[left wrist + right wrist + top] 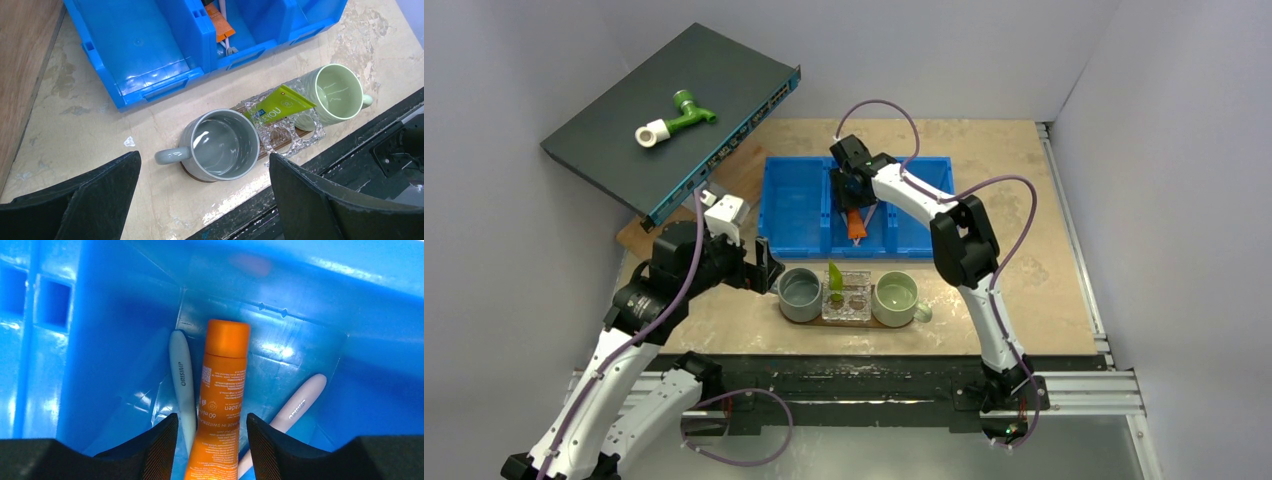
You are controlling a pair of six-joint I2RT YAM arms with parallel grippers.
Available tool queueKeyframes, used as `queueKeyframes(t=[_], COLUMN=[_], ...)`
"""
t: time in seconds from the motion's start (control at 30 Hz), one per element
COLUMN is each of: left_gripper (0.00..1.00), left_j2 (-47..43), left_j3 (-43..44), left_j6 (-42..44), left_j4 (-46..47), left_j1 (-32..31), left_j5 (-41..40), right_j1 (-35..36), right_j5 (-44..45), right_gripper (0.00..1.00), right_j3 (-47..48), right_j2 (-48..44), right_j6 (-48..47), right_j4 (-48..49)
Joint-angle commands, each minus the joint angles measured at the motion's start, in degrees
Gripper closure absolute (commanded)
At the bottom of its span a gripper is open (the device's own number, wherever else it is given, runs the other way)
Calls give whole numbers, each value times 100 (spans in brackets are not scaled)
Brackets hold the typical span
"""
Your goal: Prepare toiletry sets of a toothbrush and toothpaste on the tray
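Observation:
An orange tube [222,390] lies in the middle compartment of the blue bin [794,205]. A pale blue-white toothbrush [182,380] lies along its left side and a pink toothbrush [300,407] along its right. My right gripper [212,440] is down in that compartment, open, with its fingers either side of the orange tube [855,222] and small gaps showing. The lime-green tube [280,105] stands tilted in a clear glass holder [285,135] on the dark-brown tray [189,173]. My left gripper [204,157] hangs wide open above the tray's left end, holding nothing.
A grey mug [222,145] and a pale green mug [335,92] stand on the tray either side of the holder. A dark flat box [674,110] with a green-and-white fitting [674,118] rests tilted at the back left, over a wooden board [734,170].

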Motion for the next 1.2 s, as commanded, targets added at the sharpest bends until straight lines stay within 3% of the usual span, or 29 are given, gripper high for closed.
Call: queueKeyframes(t=[0.0,0.63,0.87,1.17], left_gripper=[0,0,0,0], left_j2=[2,48,71,73], left_j3=[28,48,46,46], left_j6=[77,79,71,62], left_j4=[194,190,196,194], left_j1=[17,17,17,17], left_j5=[-20,-11,-3,-2], right_j1=[-31,-63,-67,-63], right_j5=[178,247,162,221], right_gripper=[46,58,79,83], right_j3=[81,-468,-601,-549], right_j2=[-23,-62,-160,-756], right_j6=[79,88,53,19], right_j4=[249,414,415,383])
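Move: The orange toothpaste lies in the blue bin's middle compartment, its middle about 1 cm back, 1 cm right and 3 cm below the right hand, cap pointing forward. The grey toothbrush is about 1 cm left and 3 cm back; the pink toothbrush 4 cm right and 3 cm back, both roughly 4 cm down. The compartment's left divider stands some 4 cm left, level ahead. From the left hand, the toothpaste is about 24 cm ahead, 16 cm right and 21 cm down. The right fingers come to pinch the orange toothpaste's body behind the cap, squeezing it visibly narrower. After creeping slightly forward, the hand sinks about 2.5 cm and shifts 1 cm right over the tube, the fingers narrowing slowly, then closing quickly once it is down. It ends by starting back up, under 1 cm, keeping its grip. ##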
